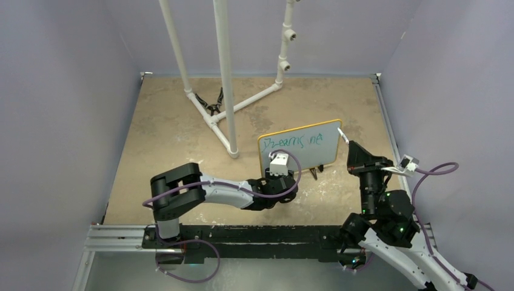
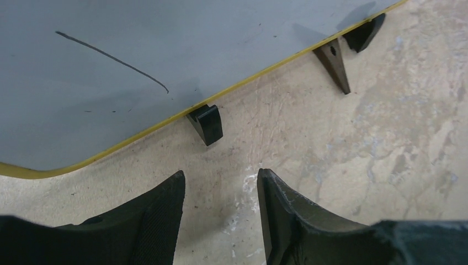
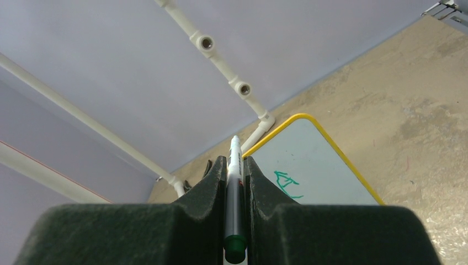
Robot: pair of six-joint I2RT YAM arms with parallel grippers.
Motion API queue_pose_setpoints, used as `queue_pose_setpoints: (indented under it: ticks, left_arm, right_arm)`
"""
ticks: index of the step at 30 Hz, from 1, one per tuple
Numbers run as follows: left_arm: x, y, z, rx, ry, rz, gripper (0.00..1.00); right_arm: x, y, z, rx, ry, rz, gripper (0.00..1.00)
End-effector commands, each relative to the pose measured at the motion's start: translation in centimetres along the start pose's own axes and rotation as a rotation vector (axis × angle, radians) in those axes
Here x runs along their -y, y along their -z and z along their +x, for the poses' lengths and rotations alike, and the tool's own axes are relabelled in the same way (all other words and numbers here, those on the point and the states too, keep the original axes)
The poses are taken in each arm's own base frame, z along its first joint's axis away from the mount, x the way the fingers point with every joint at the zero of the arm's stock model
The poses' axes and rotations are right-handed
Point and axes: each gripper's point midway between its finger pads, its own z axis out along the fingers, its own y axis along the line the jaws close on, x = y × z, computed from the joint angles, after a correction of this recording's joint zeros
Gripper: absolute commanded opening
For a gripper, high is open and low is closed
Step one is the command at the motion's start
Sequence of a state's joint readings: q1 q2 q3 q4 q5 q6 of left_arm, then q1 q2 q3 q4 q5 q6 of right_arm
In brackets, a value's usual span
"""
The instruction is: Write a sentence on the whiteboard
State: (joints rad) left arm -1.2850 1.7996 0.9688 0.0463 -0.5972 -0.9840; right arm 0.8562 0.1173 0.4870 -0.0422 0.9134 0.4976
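The whiteboard (image 1: 322,155) stands tilted on black feet (image 2: 206,122) at the table's middle right. The sentence (image 1: 296,142) on it is green lettering reading about "Dreams ne". My right gripper (image 1: 353,153) is shut on a green-capped marker (image 3: 234,182), tip up just off the board's top right corner. The right wrist view shows the board's corner (image 3: 325,176) with one green letter (image 3: 287,185). My left gripper (image 2: 221,182) is open and empty, low over the table just in front of the board's lower edge (image 2: 138,132). A thin dark stroke (image 2: 110,58) shows on the board there.
A white PVC pipe frame (image 1: 224,79) rises from the table behind and left of the board, with a black clip (image 1: 212,108) at its base. Lavender-grey walls close in the table on three sides. A purple cable (image 1: 433,173) loops beside the right arm.
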Motion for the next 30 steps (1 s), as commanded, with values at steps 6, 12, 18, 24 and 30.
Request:
queue_pose_setpoints:
  ticks: [6, 12, 18, 24, 30]
  left_arm:
    - [0.4, -2.4, -1.6, 0.108, 0.016, -0.064, 0.43]
    - [-3.1, -3.8, -1.7, 0.122, 0.031, -0.154, 0.39]
    - [-5.9, -3.0, -3.1, 0.173, 0.005, -0.232, 0.29]
    - [-9.1, -1.5, -3.4, 0.193, -0.001, -0.305, 0.24]
    - [-9.5, -0.8, -3.7, 0.191, -0.013, -0.273, 0.23]
  right_arm:
    - [0.0, 0.0, 0.2, -0.001, -0.003, -0.004, 0.0]
    - [0.1, 0.0, 0.3, -0.004, -0.003, -0.005, 0.0]
    - [0.2, 0.0, 0.5, -0.006, 0.002, 0.0, 0.0]
    - [0.1, -0.1, 0.7, -0.013, 0.012, 0.003, 0.0]
    - [-0.5, -0.1, 0.9, -0.024, 0.014, -0.028, 0.0]
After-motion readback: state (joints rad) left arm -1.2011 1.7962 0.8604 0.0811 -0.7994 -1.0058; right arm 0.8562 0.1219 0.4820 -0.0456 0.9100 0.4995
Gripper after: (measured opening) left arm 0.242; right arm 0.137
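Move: The whiteboard's left foot, under the near edge, stands about 5 cm ahead of the half-open left fingers, level sideways and some 3 cm below. The middle foot is about 10 cm right of that foot and 2 cm farther out; the right foot is roughly 13 cm right and 4 cm farther. From the right hand, which keeps the marker up high, the left foot lies some 16 cm left, 4 cm ahead and 30 cm below. Left hand goes forward about 5 cm, fingers closing on the left foot, then left about 5 cm. ##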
